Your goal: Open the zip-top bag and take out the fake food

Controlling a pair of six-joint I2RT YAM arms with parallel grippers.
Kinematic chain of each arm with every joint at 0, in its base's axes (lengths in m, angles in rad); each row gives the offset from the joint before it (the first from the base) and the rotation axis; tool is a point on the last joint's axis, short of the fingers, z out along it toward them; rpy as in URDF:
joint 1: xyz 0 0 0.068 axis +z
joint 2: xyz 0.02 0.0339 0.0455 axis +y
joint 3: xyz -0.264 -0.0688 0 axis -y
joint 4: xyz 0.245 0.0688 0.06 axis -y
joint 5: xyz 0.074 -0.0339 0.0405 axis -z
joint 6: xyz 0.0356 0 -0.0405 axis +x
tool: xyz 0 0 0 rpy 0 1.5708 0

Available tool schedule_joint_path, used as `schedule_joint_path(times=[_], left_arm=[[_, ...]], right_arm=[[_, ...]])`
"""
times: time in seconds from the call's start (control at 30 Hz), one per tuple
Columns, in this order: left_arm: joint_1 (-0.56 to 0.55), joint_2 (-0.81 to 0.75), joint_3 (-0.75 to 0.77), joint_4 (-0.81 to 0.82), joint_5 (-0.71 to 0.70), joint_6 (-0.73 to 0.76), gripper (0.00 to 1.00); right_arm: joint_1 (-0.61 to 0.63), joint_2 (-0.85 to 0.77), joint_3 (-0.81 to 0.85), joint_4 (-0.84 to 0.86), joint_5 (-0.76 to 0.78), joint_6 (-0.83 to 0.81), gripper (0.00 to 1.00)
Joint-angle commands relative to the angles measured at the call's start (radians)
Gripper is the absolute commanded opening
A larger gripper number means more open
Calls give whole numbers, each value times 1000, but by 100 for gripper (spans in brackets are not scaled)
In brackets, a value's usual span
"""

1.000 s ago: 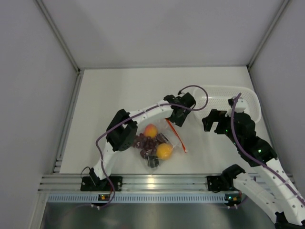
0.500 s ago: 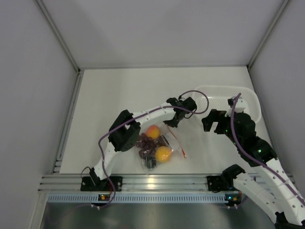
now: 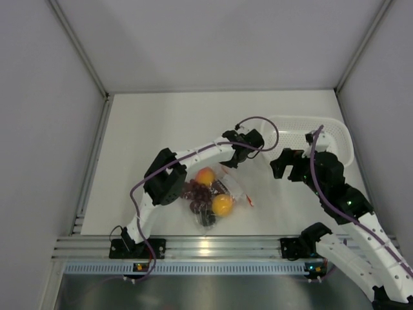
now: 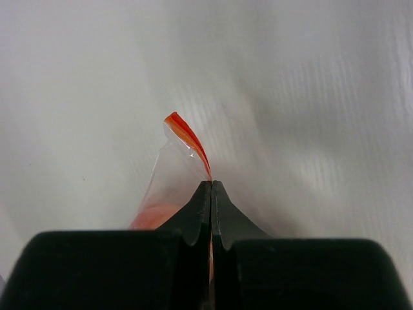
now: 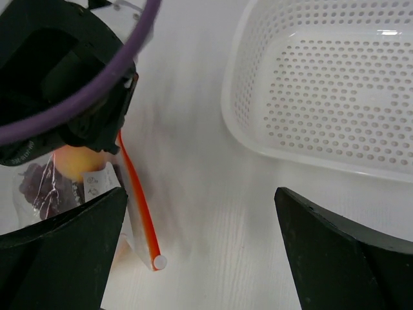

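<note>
The clear zip-top bag [image 3: 218,194] lies in the middle of the table. Inside it is the fake food: a peach [image 3: 205,175], a round orange fruit [image 3: 222,205] and dark grapes [image 3: 196,191]. My left gripper [image 3: 232,159] is at the bag's far end, shut on the edge by the red zip strip [image 4: 187,137], which sticks out past the closed jaws [image 4: 211,185]. The right gripper [image 3: 279,165] hovers just right of the bag, open and holding nothing. Its wrist view shows the strip [image 5: 139,206] slanting down beside its left finger, with the gripper [image 5: 200,194] over bare table.
A white perforated basket [image 3: 335,132] stands at the back right, close behind my right gripper, and fills the upper right of the right wrist view as the same basket [image 5: 322,84]. Grey walls enclose the table on three sides.
My left gripper has shut on the bag's zip edge. The bag's contents shifted a little. The right arm barely moved.
</note>
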Motion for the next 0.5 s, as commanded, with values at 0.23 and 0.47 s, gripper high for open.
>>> schedule_joint_path(times=[0.23,0.47], left_arm=[[35,-303,-51,-4,-246,-229,0],[35,-481,-140,4,-321,-422,0]], right_arm=[[12,27,-58,186,-161,45,99],[9,21,-141,352,-293,108,100]])
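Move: The left fingers are already shut on the zip strip's far corner, its middle about 7 cm back and 4 cm right of that hand. From the left hand, the peach lies some 3 cm back and 8 cm left, the orange about 15 cm back and 2 cm left, both a little lower. From the open right hand, the strip's middle lies about 16 cm left, 2 cm ahead and 17 cm below; the white basket is some 20 cm ahead, 16 cm right. Keeping its pinch on the zip strip's far corner, the left hand hauls the bag's edge up about 15 cm and some 5 cm to the left. Its fingertips swing up and outward as the wrist turns about 30 degrees, partly counter-clockwise. The right hand eases about 4 cm left towards the strip, sinking slightly and turning a little counter-clockwise with its fingers wide open. ##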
